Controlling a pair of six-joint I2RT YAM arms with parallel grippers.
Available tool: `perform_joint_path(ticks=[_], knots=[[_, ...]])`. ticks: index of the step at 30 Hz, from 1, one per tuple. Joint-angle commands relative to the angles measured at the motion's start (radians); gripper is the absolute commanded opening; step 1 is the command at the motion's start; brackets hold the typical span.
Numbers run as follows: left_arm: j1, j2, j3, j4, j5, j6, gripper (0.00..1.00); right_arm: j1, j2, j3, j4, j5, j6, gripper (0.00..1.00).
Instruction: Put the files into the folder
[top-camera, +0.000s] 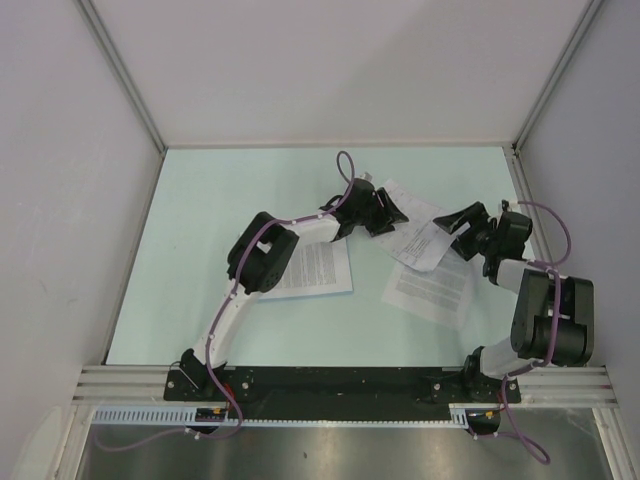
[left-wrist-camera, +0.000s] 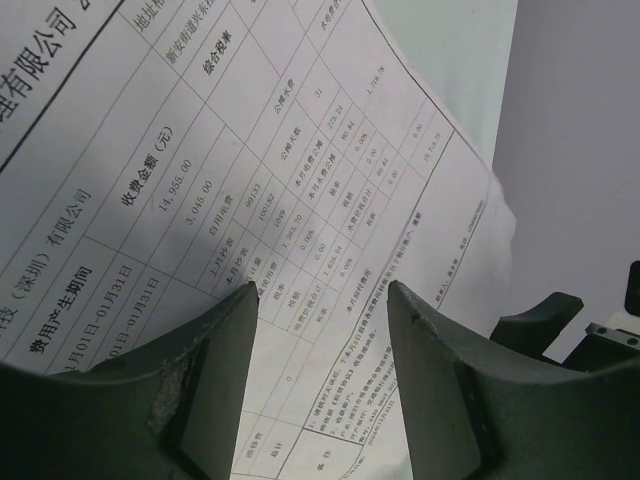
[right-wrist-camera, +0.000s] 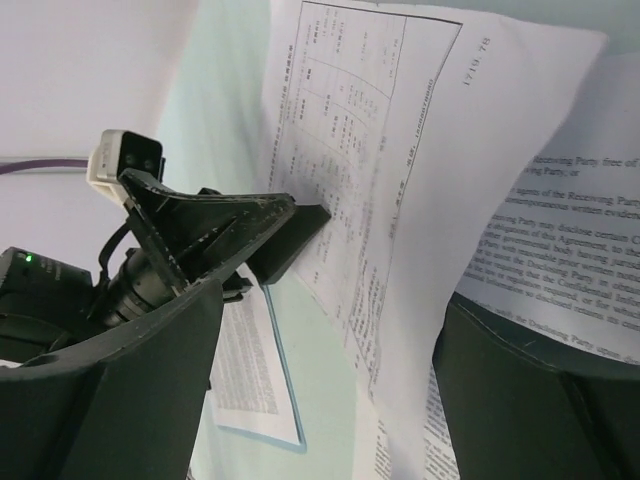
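Observation:
One of the files (top-camera: 315, 268) lies on the folder, whose light-blue edge (right-wrist-camera: 290, 385) shows in the right wrist view. More files lie to the right: a text sheet (top-camera: 430, 288) flat on the table and a table-printed sheet (top-camera: 420, 243) curled up between the grippers. My left gripper (top-camera: 385, 212) is open, and this sheet (left-wrist-camera: 250, 180) fills the view beyond its jaws (left-wrist-camera: 322, 300). One left fingertip (right-wrist-camera: 290, 240) touches the sheet's face (right-wrist-camera: 370, 150). My right gripper (top-camera: 452, 222) is open wide (right-wrist-camera: 335, 310), with the raised sheet's edge between its jaws and an English-text sheet (right-wrist-camera: 570, 240) beyond its right finger.
The pale green table (top-camera: 220, 220) is boxed in by white walls on three sides. A metal rail (top-camera: 340, 380) with both arm bases runs along the near edge. The left arm's elbow (top-camera: 262, 255) hangs over the folder's left part.

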Motion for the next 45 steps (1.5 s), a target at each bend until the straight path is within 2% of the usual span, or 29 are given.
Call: perform_joint_path(ticks=[1, 2, 5, 6, 8, 9, 11, 12, 16, 17, 19, 20, 21, 23, 27, 29, 32, 33, 35, 40, 42, 45], knots=[[-0.011, 0.035, 0.034, -0.043, 0.027, 0.008, 0.62, 0.014, 0.018, -0.009, 0.137, 0.003, 0.027, 0.82], [-0.011, 0.032, 0.037, -0.043, 0.030, 0.019, 0.63, 0.020, 0.024, -0.009, 0.150, 0.014, 0.016, 0.81], [-0.011, 0.023, 0.070, -0.075, 0.039, 0.091, 0.67, 0.037, 0.064, -0.007, 0.182, 0.043, -0.030, 0.67], [-0.011, 0.010, 0.084, -0.088, 0.042, 0.110, 0.70, 0.045, 0.082, -0.007, 0.202, 0.052, -0.076, 0.52], [-0.008, -0.003, 0.104, -0.105, 0.090, 0.163, 0.72, 0.051, 0.092, 0.001, 0.214, 0.054, -0.108, 0.36], [-0.006, -0.017, 0.122, -0.114, 0.102, 0.188, 0.74, 0.051, 0.086, 0.004, 0.204, 0.058, -0.130, 0.23], [0.004, -0.094, 0.129, -0.152, 0.148, 0.267, 0.75, 0.058, 0.053, 0.045, 0.170, 0.065, -0.163, 0.12], [0.012, -0.127, 0.130, -0.196, 0.151, 0.297, 0.78, 0.065, 0.035, 0.068, 0.089, 0.072, -0.182, 0.00], [0.047, -0.363, 0.100, -0.353, 0.104, 0.505, 0.83, 0.161, -0.100, 0.200, -0.083, 0.140, -0.267, 0.00], [0.069, -0.472, 0.053, -0.402, 0.053, 0.534, 0.83, 0.225, -0.167, 0.258, -0.158, 0.166, -0.289, 0.00], [0.099, -0.600, -0.018, -0.434, 0.012, 0.588, 0.84, 0.320, -0.226, 0.307, -0.210, 0.233, -0.317, 0.00], [0.139, -0.723, -0.061, -0.441, -0.005, 0.596, 0.84, 0.360, -0.264, 0.333, -0.229, 0.255, -0.328, 0.00], [0.161, -0.784, -0.157, -0.450, -0.040, 0.602, 0.85, 0.449, -0.278, 0.371, -0.237, 0.266, -0.329, 0.00], [0.233, -0.900, -0.260, -0.460, -0.070, 0.613, 0.85, 0.538, -0.289, 0.418, -0.247, 0.273, -0.325, 0.00], [0.368, -1.167, -0.514, -0.549, -0.146, 0.620, 0.85, 0.785, -0.251, 0.516, -0.218, 0.250, -0.273, 0.00], [0.455, -1.238, -0.628, -0.577, -0.177, 0.625, 0.85, 0.845, -0.217, 0.542, -0.179, 0.208, -0.224, 0.00], [0.587, -1.371, -0.751, -0.620, -0.200, 0.622, 0.85, 0.950, -0.143, 0.577, -0.001, 0.082, -0.090, 0.00], [0.616, -1.401, -0.775, -0.634, -0.208, 0.625, 0.86, 0.960, -0.123, 0.577, 0.050, 0.009, 0.012, 0.00], [0.690, -1.471, -0.821, -0.655, -0.275, 0.630, 0.89, 0.953, -0.064, 0.576, 0.149, -0.076, 0.092, 0.00], [0.787, -1.485, -0.830, -0.734, -0.340, 0.673, 0.93, 0.826, -0.022, 0.467, 0.133, -0.181, 0.229, 0.00], [0.788, -1.468, -0.830, -0.735, -0.338, 0.682, 0.93, 0.755, -0.025, 0.377, 0.150, -0.205, 0.240, 0.00], [0.788, -1.419, -0.842, -0.700, -0.285, 0.688, 0.93, 0.671, -0.025, 0.321, -0.011, -0.182, 0.121, 0.00]])
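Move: The right gripper is open around the raised right edge of the top sheet. That sheet's middle lies about 10 cm left of it, 5 cm ahead and 5 cm below. The folder's middle is some 41 cm left and 8 cm back of the right hand, and the remaining text sheet about 4 cm left and 13 cm back. From the left hand, at the sheet's left part, the folder is about 26 cm left and 13 cm back, and the sheet's middle 4 cm right, level ahead. Pinch the sheet's right edge by shutting the right fingers. Then sweep it up and left over the folder, rising nearly 30 cm and turning counter-clockwise, and finally sink some 10 cm and ease back right to end about 30 cm left. Meanwhile lift the left hand off the sheet, open it wider, and arc it high to the left by about 50 cm and somewhat back, coming down to hover open by the folder's clip end. ##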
